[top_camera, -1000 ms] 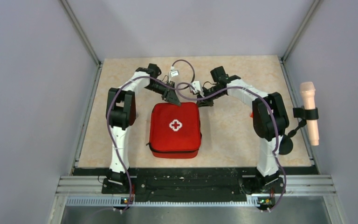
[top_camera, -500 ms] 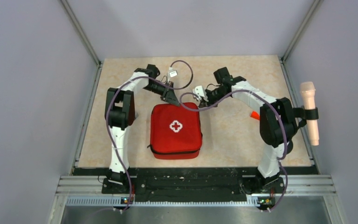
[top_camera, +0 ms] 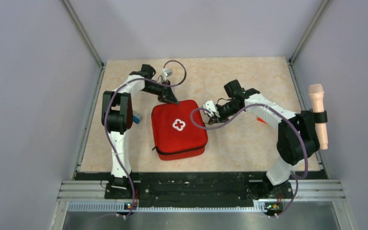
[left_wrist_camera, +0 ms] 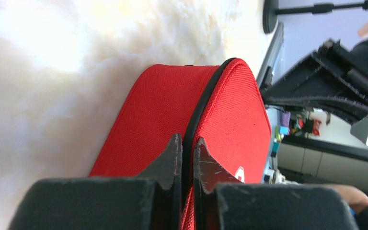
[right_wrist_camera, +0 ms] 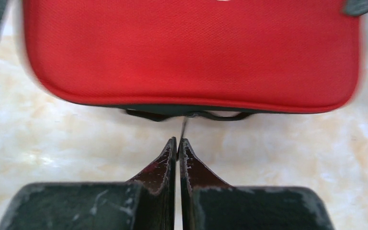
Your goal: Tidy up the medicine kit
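Note:
The medicine kit, a red soft case with a white cross, lies closed and slightly turned in the middle of the table. My left gripper is at the middle of its far edge. In the left wrist view this gripper is shut on the black zip seam of the kit. My right gripper is at the kit's right edge. Seen from the right wrist, it is shut on a thin metal zipper pull that runs to the edge of the kit.
A small orange-red cap lies on the table under the right arm. A small blue box shows beside the left arm's elbow. Grey walls close in three sides. A beige handle-like object is clamped to a stand on the table.
The left gripper has shut on the kit's far edge. The right gripper has travelled from the far edge down the right side. The kit has turned slightly.

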Available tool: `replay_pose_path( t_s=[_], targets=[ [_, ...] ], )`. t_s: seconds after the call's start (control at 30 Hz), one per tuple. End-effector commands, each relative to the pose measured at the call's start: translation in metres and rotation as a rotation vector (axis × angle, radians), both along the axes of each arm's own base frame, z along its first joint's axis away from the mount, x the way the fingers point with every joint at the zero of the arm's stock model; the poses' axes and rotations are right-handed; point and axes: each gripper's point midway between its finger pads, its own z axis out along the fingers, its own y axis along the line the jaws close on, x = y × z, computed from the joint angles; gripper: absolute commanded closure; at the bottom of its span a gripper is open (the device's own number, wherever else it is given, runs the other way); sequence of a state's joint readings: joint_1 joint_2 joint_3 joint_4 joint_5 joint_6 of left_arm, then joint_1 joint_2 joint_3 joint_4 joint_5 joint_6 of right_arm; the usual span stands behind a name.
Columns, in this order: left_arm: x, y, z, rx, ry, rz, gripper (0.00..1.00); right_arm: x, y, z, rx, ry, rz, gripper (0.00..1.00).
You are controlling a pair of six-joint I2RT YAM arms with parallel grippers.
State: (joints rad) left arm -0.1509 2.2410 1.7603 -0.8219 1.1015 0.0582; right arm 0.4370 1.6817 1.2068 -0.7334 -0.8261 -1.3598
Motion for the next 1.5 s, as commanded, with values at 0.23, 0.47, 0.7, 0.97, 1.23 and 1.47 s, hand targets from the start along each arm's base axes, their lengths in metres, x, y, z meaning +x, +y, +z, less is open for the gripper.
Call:
replay_pose_path(
  t_s=[0.23, 0.47, 0.7, 0.97, 1.23, 1.47],
  targets=[
    [0.066, 0.07, 0.014, 0.19, -0.123, 0.316, 1.0, -0.065, -0.021, 0.001, -0.061, 0.225, -0.051, 1.0],
    [0.052, 0.055, 0.014, 0.089, 0.019, 0.372, 1.0, -0.068, -0.023, -0.004, -0.062, 0.294, -0.125, 1.0],
    [0.023, 0.054, 0.007, 0.092, 0.095, 0.427, 1.0, -0.052, -0.026, -0.013, -0.009, 0.423, -0.288, 1.0],
    [0.022, 0.044, 0.017, 0.018, 0.006, 0.292, 1.0, -0.036, -0.022, -0.013, -0.005, 0.359, -0.257, 1.0],
    [0.015, 0.04, 0.02, 0.024, -0.068, 0.161, 1.0, -0.028, -0.008, -0.011, 0.037, 0.337, -0.17, 0.81],
    [0.004, 0.042, 0.027, 0.01, -0.185, -0.021, 1.0, -0.031, -0.001, -0.011, 0.06, 0.332, -0.129, 0.57]
  ],
)
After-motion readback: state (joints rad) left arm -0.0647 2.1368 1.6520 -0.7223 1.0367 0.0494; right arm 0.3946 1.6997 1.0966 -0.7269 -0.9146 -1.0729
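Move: The left hand still pinches the kit's far rim, with the kit's middle about 10 cm back and 1 cm to its right; the blue box lies roughly 18 cm left and 6 cm back. The right hand holds the zip pull, its slider some 3 cm to the left at the kit's right side, with the near right corner about 9 cm back and 3 cm left. The red block lies roughly 24 cm right and 1 cm ahead. The right hand draws the zip pull back along the kit's right side towards the near corner, nearly 4 cm back with 3 cm of sinking, its wrist tilting some 20 degrees, then opens and lets go of the pull. The left hand keeps its pinch on the far rim, swinging forward and left about 4 cm, then easing partly back. ##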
